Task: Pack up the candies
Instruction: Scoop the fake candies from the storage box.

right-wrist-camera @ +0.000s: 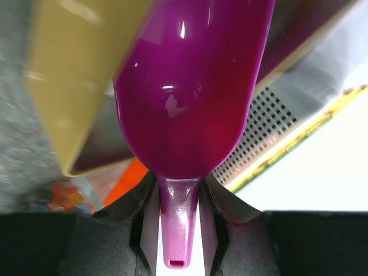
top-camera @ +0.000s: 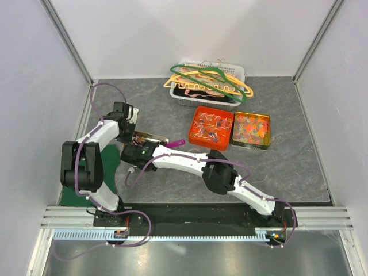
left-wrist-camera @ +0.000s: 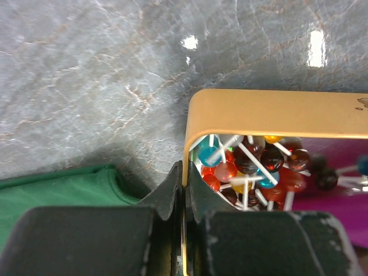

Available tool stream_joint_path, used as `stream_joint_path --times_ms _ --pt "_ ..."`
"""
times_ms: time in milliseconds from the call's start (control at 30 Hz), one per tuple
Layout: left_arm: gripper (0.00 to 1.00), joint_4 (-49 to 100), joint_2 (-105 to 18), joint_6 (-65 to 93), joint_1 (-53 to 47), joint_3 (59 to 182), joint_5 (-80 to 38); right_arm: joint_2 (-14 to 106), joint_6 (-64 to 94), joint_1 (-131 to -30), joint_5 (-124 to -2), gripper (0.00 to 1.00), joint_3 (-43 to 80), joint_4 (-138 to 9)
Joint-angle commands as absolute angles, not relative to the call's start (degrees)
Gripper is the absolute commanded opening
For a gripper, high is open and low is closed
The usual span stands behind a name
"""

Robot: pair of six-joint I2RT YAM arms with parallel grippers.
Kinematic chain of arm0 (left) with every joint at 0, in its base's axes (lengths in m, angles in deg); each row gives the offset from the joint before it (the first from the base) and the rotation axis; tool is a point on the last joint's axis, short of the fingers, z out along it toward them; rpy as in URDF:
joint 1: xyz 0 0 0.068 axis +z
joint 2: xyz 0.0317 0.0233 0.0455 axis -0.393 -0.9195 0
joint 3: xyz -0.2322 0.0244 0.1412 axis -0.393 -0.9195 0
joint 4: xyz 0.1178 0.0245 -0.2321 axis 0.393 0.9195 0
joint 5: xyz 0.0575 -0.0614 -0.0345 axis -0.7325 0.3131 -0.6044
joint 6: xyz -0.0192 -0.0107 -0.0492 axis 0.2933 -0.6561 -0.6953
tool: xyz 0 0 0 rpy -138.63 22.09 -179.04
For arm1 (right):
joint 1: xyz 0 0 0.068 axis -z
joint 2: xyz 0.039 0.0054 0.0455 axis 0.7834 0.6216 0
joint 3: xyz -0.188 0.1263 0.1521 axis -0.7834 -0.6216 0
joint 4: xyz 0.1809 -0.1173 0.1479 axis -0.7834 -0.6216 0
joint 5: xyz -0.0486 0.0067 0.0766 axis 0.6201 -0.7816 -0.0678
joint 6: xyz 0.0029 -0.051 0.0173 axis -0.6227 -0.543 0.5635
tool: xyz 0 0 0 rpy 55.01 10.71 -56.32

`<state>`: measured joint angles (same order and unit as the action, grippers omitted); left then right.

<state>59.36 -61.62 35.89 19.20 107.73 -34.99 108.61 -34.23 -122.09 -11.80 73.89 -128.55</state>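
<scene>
A gold tin (top-camera: 152, 137) sits left of centre, and my left gripper (top-camera: 130, 135) is shut on its wall. In the left wrist view the left gripper (left-wrist-camera: 185, 172) pinches the tin's rim (left-wrist-camera: 276, 112); inside lie round red, blue and brown candies (left-wrist-camera: 247, 169) on white sticks. My right gripper (right-wrist-camera: 179, 190) is shut on the handle of a purple scoop (right-wrist-camera: 195, 92), whose bowl hangs over the tin (right-wrist-camera: 63, 86). From above, the right gripper (top-camera: 142, 151) is just below the tin and the scoop's end (top-camera: 177, 141) shows. More small candies (top-camera: 210, 126) fill an orange tray (top-camera: 197, 111).
A second gold tin (top-camera: 266, 133) of yellow and orange sweets stands right of the orange tray. At the back a white basket (top-camera: 237, 73) holds plastic hangers (top-camera: 207, 80). A green cloth (left-wrist-camera: 57, 190) lies by the left arm's base.
</scene>
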Motion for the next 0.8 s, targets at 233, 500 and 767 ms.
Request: stream_joint_path --times_ms 233,500,767 --pt "0.02 53.75 -55.12 34.04 19.19 107.37 -37.56 113.00 -32.49 -123.64 -20.02 0.00 80.14 -128.41" --pt "0.02 53.67 -54.15 33.87 19.10 107.02 -36.07 114.67 -30.74 -123.82 -21.86 0.00 82.00 -124.02" --pt "0.02 53.66 -55.03 33.96 18.93 106.93 -34.84 114.76 -28.01 -124.61 -24.58 0.00 82.00 -119.79"
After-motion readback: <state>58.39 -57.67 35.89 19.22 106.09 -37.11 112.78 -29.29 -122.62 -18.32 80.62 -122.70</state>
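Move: The right hand, holding the purple scoop with its bowl reaching left into the gold tin, has the lollipops piled at the tin's left end about 8 cm to its left, 2 cm ahead and some 6 cm below. From it, the orange box lies roughly 22 cm right and 7 cm ahead, and the clear storage box some 15 cm right and 6 cm back. The left hand, pinching the tin's left wall, has these lollipops about 5 cm right, 1 cm ahead and 2 cm below; the green cloth is 14 cm left and 15 cm back of it. The right hand keeps its grip on the scoop's neck and drives the bowl left along the inside of the tin into the lollipops, about 5 cm, sinking nearly 2 cm and rolling some 15 degrees so that the bowl's left-pointing tip tilts up. Early on, the left hand lifts the pinched left wall about 1.5 cm, then holds the tin still against the scoop with its fingers shut on the wall. ##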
